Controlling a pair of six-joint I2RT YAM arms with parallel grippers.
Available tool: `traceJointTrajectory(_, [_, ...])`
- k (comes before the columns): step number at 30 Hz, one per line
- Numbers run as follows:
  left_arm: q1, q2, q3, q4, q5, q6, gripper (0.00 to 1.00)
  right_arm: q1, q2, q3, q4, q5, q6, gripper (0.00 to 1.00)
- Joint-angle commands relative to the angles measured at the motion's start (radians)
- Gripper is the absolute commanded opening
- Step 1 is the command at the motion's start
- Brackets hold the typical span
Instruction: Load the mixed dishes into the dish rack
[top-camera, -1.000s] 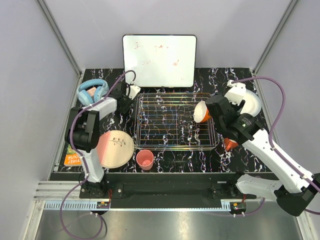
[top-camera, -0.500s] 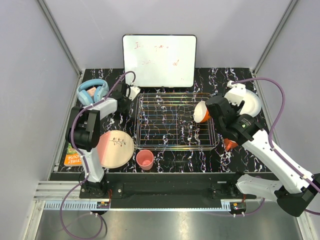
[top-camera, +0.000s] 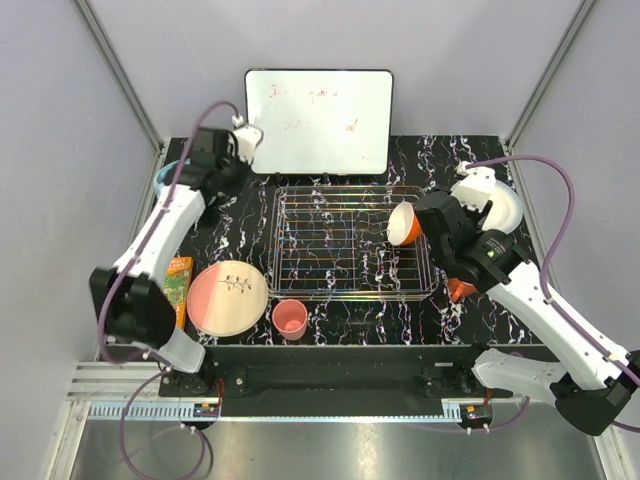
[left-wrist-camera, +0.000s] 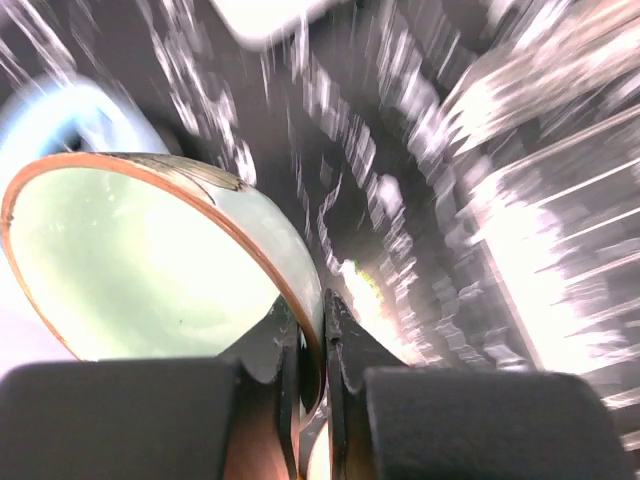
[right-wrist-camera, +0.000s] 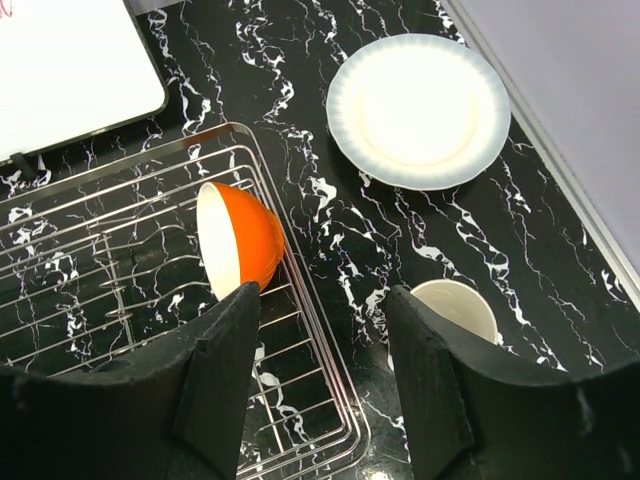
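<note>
My left gripper (left-wrist-camera: 322, 305) is shut on the rim of the mint-green bowl (left-wrist-camera: 130, 260), which it holds up at the back left (top-camera: 246, 138) near the whiteboard. The orange bowl (right-wrist-camera: 238, 238) stands on edge inside the right end of the dish rack (top-camera: 350, 240). Just short of it, over the rack's corner, my right gripper (right-wrist-camera: 320, 370) is open and holds nothing. The white plate (right-wrist-camera: 418, 110) lies at the back right and the orange mug (right-wrist-camera: 455, 308) sits upright beside the rack. The pink plate (top-camera: 228, 297) and small pink cup (top-camera: 290, 319) rest at the front left.
A whiteboard (top-camera: 318, 120) leans at the back behind the rack. Light-blue headphones (top-camera: 163, 177) lie at the far left, mostly under the left arm. An orange book (top-camera: 178, 280) lies by the left edge beside the pink plate.
My left gripper closed on the mint-green bowl and carried it up and back toward the whiteboard, uncovering the book. The right gripper backed off slightly from the orange bowl.
</note>
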Motion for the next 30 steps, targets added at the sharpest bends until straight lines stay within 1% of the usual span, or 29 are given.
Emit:
traceJointTrajectory(1, [-0.051,-0.216,0.259,-0.165,0.207,-0.160,0.00,0.007,-0.037,0.028,0.023,0.081,-0.013,0.62])
traceJointTrajectory(2, [-0.075,-0.231,0.288,-0.190,0.297,-0.221,0.00,0.007,-0.042,0.028,0.012,0.088,-0.002,0.62])
traceJointTrajectory(3, [-0.089,-0.248,0.285,-0.207,0.349,-0.257,0.00,0.007,-0.054,0.028,0.009,0.095,0.004,0.62])
traceJointTrajectory(4, [-0.102,-0.277,0.277,-0.207,0.461,-0.294,0.00,0.007,-0.063,0.026,0.003,0.110,0.010,0.62])
traceJointTrajectory(5, [-0.132,-0.288,0.250,-0.204,0.518,-0.375,0.00,0.007,-0.073,0.025,-0.005,0.120,0.025,0.62])
traceJointTrajectory(7, [-0.168,-0.307,0.195,-0.152,0.657,-0.455,0.00,0.007,-0.105,0.020,-0.014,0.140,0.039,0.62])
traceJointTrajectory(8, [-0.215,-0.308,0.140,-0.128,0.688,-0.514,0.00,0.007,-0.117,0.019,-0.028,0.147,0.056,0.62])
traceJointTrajectory(10, [-0.272,-0.305,0.089,-0.034,0.741,-0.558,0.00,0.005,-0.157,0.011,-0.040,0.164,0.070,0.62])
traceJointTrajectory(11, [-0.325,-0.302,0.043,0.004,0.751,-0.605,0.00,0.005,-0.171,0.009,-0.054,0.169,0.082,0.62])
traceJointTrajectory(12, [-0.350,-0.299,0.024,0.099,0.758,-0.640,0.00,0.005,-0.194,0.006,-0.064,0.181,0.091,0.62])
traceJointTrajectory(13, [-0.373,-0.287,0.009,0.139,0.800,-0.676,0.00,0.007,-0.205,0.005,-0.077,0.186,0.098,0.62])
traceJointTrajectory(14, [-0.417,-0.265,0.016,0.164,0.822,-0.726,0.00,0.007,-0.215,0.005,-0.101,0.192,0.114,0.61])
traceJointTrajectory(16, [-0.479,-0.186,0.049,0.202,0.853,-0.766,0.00,0.007,-0.244,0.003,-0.121,0.206,0.128,0.61])
traceJointTrajectory(18, [-0.511,-0.109,0.069,0.248,0.850,-0.845,0.00,0.005,-0.271,-0.001,-0.141,0.213,0.145,0.62])
traceJointTrajectory(19, [-0.545,-0.086,0.091,0.271,0.868,-0.877,0.00,0.007,-0.277,-0.003,-0.146,0.213,0.148,0.62])
traceJointTrajectory(21, [-0.576,-0.029,0.112,0.343,0.870,-0.923,0.00,0.007,-0.281,-0.006,-0.158,0.213,0.157,0.62])
traceJointTrajectory(22, [-0.599,-0.015,0.112,0.391,0.885,-0.985,0.00,0.007,-0.280,-0.006,-0.164,0.215,0.162,0.62])
traceJointTrajectory(23, [-0.608,-0.002,0.121,0.449,0.885,-1.016,0.00,0.007,-0.271,-0.004,-0.181,0.213,0.179,0.62])
traceJointTrajectory(24, [-0.614,0.035,0.128,0.472,0.883,-1.050,0.00,0.007,-0.268,-0.003,-0.190,0.212,0.190,0.62])
traceJointTrajectory(25, [-0.625,0.051,0.130,0.504,0.885,-1.125,0.00,0.007,-0.263,-0.001,-0.201,0.210,0.197,0.62])
traceJointTrajectory(26, [-0.628,0.071,0.119,0.578,0.874,-1.165,0.00,0.007,-0.254,-0.001,-0.204,0.209,0.200,0.62])
traceJointTrajectory(27, [-0.631,0.080,0.107,0.607,0.851,-1.205,0.00,0.007,-0.249,0.002,-0.206,0.210,0.200,0.62])
traceJointTrajectory(28, [-0.633,0.092,0.081,0.661,0.842,-1.295,0.00,0.008,-0.245,0.002,-0.209,0.210,0.202,0.62])
traceJointTrajectory(29, [-0.634,0.113,0.070,0.746,0.827,-1.337,0.00,0.007,-0.237,0.000,-0.207,0.212,0.200,0.62])
traceJointTrajectory(30, [-0.637,0.127,0.064,0.791,0.813,-1.374,0.00,0.007,-0.234,0.000,-0.212,0.209,0.200,0.62])
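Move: The green bowl is already held by its rim in the left fingers, clear of the table; its likely place, the rack's right end on the near side, lies about 40 cm right of that hand, 14 cm back and 13 cm down. The orange bowl stands in the rack some 10 cm beyond that place, and the orange mug some 16 cm to its right and 5 cm nearer. From the right hand the place is about 6 cm left, level ahead, 22 cm down. The green bowl stays pinched by its rim as the left hand swings it right about 35 cm and back over 20 cm, first arching high, then sinking towards the rack's right end. On the way the wrist turns roughly 80 degrees, so the fingers go from pointing forward-down to pointing right and slightly down. The empty right hand, still open, draws away from the rack, right, back and a little up. ##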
